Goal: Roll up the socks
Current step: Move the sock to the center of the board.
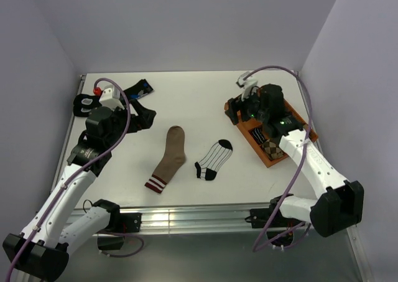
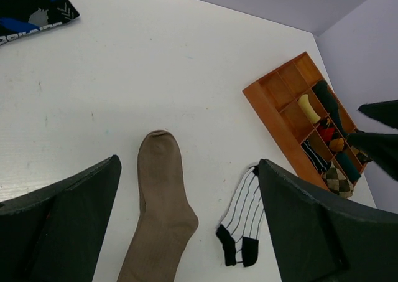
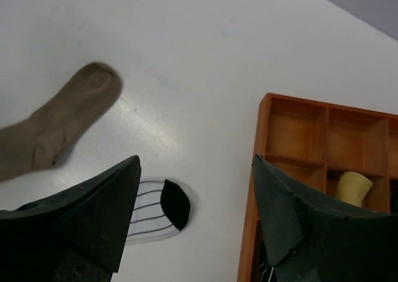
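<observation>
Two socks lie flat and apart on the white table. The long tan-brown sock (image 1: 171, 157) (image 2: 158, 213) (image 3: 59, 126) has its striped cuff toward the near edge. To its right is the short white sock (image 1: 214, 160) (image 2: 244, 216) (image 3: 168, 204) with thin black stripes and a black toe. My left gripper (image 1: 144, 117) (image 2: 188, 164) hovers left of the tan sock's toe, open and holding nothing. Over the left edge of the tray, my right gripper (image 1: 236, 112) (image 3: 196, 159) is also open and holds nothing. It is up and to the right of the white sock.
An orange compartment tray (image 1: 249, 139) (image 2: 267, 117) (image 3: 255, 188) at the right holds several rolled sock bundles. Black socks with blue and white marks (image 1: 138, 90) (image 2: 31, 11) lie at the back left. Grey walls close in the table's sides and back.
</observation>
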Controlling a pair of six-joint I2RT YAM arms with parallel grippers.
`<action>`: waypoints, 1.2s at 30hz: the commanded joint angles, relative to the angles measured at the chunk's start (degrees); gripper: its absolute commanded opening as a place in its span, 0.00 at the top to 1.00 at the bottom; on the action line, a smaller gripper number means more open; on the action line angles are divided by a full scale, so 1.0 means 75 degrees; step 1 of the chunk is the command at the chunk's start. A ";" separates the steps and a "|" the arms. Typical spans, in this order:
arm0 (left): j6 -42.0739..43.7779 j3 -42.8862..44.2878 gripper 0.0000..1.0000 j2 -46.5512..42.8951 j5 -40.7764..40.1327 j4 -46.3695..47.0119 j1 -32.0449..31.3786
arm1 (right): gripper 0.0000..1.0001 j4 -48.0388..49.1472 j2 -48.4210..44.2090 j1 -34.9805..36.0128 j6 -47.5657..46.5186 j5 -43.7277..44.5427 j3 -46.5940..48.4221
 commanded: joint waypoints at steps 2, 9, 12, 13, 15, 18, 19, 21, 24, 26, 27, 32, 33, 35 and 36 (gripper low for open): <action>-0.0433 -0.0346 0.03 -0.0030 -0.0095 0.0605 0.0020 | 0.26 -0.0941 0.0312 0.1001 -0.0609 0.0474 0.0154; -0.0679 -0.0651 0.04 -0.0030 -0.0387 0.0957 0.0020 | 0.36 -0.1387 0.0851 0.3097 -0.0586 0.1282 -0.0455; -0.0785 -0.0687 0.04 0.0028 -0.0469 0.1051 0.0020 | 0.40 -0.1515 0.1144 0.3568 -0.0458 0.1389 -0.0572; -0.0831 -0.0733 0.06 0.0063 -0.0481 0.1110 0.0020 | 0.41 -0.1609 0.1249 0.3825 -0.0411 0.1389 -0.0596; -0.0972 -0.0896 0.08 0.0087 -0.0236 0.1343 0.0020 | 0.43 -0.1738 0.1554 0.4002 -0.0317 0.1354 -0.0585; -0.1335 -0.1400 0.15 0.0145 0.0138 0.1742 0.0020 | 0.44 -0.1715 0.1766 0.4167 -0.0200 0.1401 -0.0736; -0.1510 -0.1749 0.16 0.0180 0.0244 0.1894 0.0008 | 0.44 -0.1599 0.1754 0.4167 -0.0165 0.1389 -0.0807; -0.1663 -0.2068 0.19 0.0251 0.0316 0.2313 -0.0074 | 0.45 -0.1516 0.1731 0.4167 -0.0083 0.1307 -0.0947; -0.1699 -0.2362 0.26 0.0520 0.0071 0.2376 -0.0483 | 0.46 -0.1504 0.1801 0.4156 -0.0082 0.1354 -0.0971; -0.1781 -0.2537 0.29 0.0637 -0.0071 0.2469 -0.0765 | 0.46 -0.1516 0.1848 0.4156 -0.0106 0.1273 -0.0983; -0.1909 -0.2643 0.30 0.0649 -0.0059 0.2678 -0.0824 | 0.47 -0.1539 0.1871 0.4167 -0.0106 0.1249 -0.0995; -0.2296 -0.3264 0.41 0.0778 0.0046 0.3184 -0.1245 | 0.48 -0.1504 0.2024 0.4238 -0.0094 0.1237 -0.0913; -0.2436 -0.3392 0.42 0.0825 0.0034 0.3242 -0.1420 | 0.48 -0.1516 0.2035 0.4249 -0.0094 0.1237 -0.0901; -0.2577 -0.3522 0.48 0.0919 -0.0094 0.3325 -0.1643 | 0.48 -0.1492 0.2094 0.4261 -0.0094 0.1237 -0.0878; -0.2729 -0.3673 0.50 0.0942 -0.0095 0.3395 -0.1819 | 0.48 -0.1481 0.2106 0.4250 -0.0094 0.1202 -0.0878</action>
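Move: Low on the board between the two hands lies the black-and-white striped sock: about 11 cm back and 9 cm to the left of the right hand, some 23 cm below it. From the left hand it lies roughly 6 cm back, 19 cm to the right and 26 cm down. The brown sock is about 15 cm to the striped sock's left, level with it; the wooden sock box stands 4 cm ahead and 13 cm to the right of the right hand. Sweeping down, back and left away from the wooden box, the right hand closes in on the striped sock's heel and cuff end, dropping about 18 cm, the last part nearly straight down, as its fingers tip down and turn counter-clockwise. The left hand first dips slightly, then heads down, right and back over the brown sock towards the striped one, tipping down. Both grippers narrow to about half open; no touch shows yet. ##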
